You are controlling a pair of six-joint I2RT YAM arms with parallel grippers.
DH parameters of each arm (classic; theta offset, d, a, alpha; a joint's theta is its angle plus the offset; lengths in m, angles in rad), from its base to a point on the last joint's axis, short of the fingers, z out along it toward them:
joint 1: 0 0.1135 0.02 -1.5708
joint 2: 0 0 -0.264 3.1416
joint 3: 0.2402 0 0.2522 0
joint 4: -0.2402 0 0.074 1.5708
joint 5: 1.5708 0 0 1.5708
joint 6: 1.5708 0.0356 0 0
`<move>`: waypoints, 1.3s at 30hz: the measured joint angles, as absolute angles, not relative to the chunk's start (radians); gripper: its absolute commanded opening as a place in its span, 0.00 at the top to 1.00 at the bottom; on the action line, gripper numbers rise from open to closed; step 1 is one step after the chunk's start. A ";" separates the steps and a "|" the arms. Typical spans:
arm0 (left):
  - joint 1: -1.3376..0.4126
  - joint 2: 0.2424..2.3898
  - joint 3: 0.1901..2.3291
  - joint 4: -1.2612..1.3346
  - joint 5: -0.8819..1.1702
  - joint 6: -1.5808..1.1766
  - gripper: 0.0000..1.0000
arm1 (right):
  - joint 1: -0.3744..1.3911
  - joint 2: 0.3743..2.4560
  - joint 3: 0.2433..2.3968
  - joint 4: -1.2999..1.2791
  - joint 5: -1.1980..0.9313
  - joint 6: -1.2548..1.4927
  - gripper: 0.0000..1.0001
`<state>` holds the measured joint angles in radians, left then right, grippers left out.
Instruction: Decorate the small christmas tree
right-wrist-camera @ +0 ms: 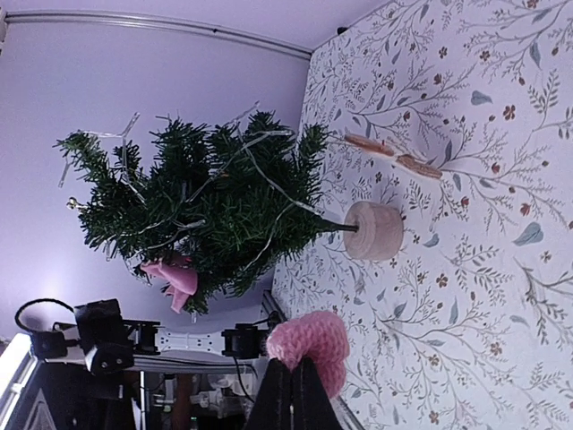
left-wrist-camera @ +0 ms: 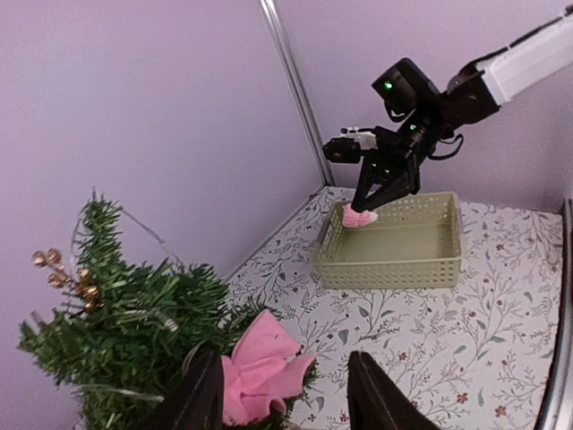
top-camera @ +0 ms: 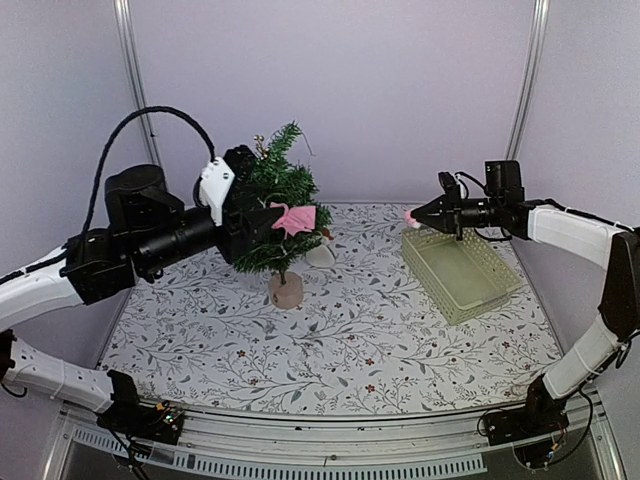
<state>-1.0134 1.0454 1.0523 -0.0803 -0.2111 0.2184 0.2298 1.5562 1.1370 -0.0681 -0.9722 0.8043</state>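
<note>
The small christmas tree (top-camera: 283, 190) stands on its pale round base (top-camera: 286, 290) at the left of the table. Gold berries (left-wrist-camera: 67, 273) sit near its top. A pink bow (top-camera: 293, 218) rests on a right-hand branch. My left gripper (left-wrist-camera: 286, 399) is open with its fingers (left-wrist-camera: 201, 399) either side of the bow (left-wrist-camera: 264, 367), which touches the left finger and stands apart from the right one. My right gripper (top-camera: 422, 214) hovers above the basket's far-left corner, shut on a pink knitted ornament (right-wrist-camera: 312, 345), also in the top view (top-camera: 411, 218).
A pale green mesh basket (top-camera: 490, 295) sits at the right, its inside showing nothing. A small beige ornament (right-wrist-camera: 394, 154) lies on the floral tablecloth just behind the tree. Purple walls close in the back and sides.
</note>
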 measured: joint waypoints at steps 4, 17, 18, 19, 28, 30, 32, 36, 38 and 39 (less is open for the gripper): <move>-1.113 1.213 1.124 -0.064 -0.218 0.361 0.58 | 0.241 1.505 1.103 -0.093 -1.012 0.945 1.00; -1.166 1.568 1.378 -0.024 -0.133 0.638 0.68 | 0.315 1.355 0.991 -0.076 -1.118 1.352 1.00; -1.166 1.582 1.387 -0.026 -0.123 0.648 0.69 | 0.318 1.349 0.981 -0.069 -1.122 1.376 1.00; -1.166 1.593 1.393 -0.028 -0.117 0.657 0.69 | 0.321 1.342 0.972 -0.060 -1.125 1.402 1.00; -1.167 1.701 1.470 -0.067 -0.059 0.727 0.73 | 0.366 1.328 0.966 0.031 -1.144 1.552 1.00; -1.167 1.720 1.492 -0.078 -0.055 0.739 0.73 | 0.376 1.328 0.966 0.046 -1.150 1.571 1.00; -1.167 1.736 1.507 -0.084 -0.052 0.749 0.74 | 0.382 1.329 0.968 0.054 -1.156 1.581 1.00; -1.167 1.750 1.512 -0.086 -0.054 0.757 0.74 | 0.392 1.331 0.971 0.057 -1.164 1.594 1.00; -1.167 1.754 1.512 -0.086 -0.065 0.760 0.75 | 0.395 1.331 0.972 0.060 -1.167 1.597 1.00; -1.167 1.756 1.512 -0.086 -0.072 0.761 0.75 | 0.397 1.333 0.974 0.061 -1.168 1.599 1.00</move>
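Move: Ahead of the left gripper by about 15 cm, some 29 cm to its right and 14 cm lower, is the pink knitted ornament already pinched in the right gripper. The tree stands about 10 cm ahead of the left hand and 2 cm to its right, its pink bow roughly 6 cm ahead, 6 cm right and 10 cm below. From the right hand, the left gripper is 15 cm back, 29 cm left and 14 cm higher; the basket lies 5 cm ahead, 17 cm right and 21 cm below. Sweeping right past the bow, the left hand travels about 20 cm and sinks some 9 cm towards the pink ornament, swinging its fingers clockwise as it rolls and narrowing them to about half their gap, still open. The right hand keeps its pinch and brings the ornament back about 12 cm, a little left and up, rolling some 35 degrees; both slow as they meet. ##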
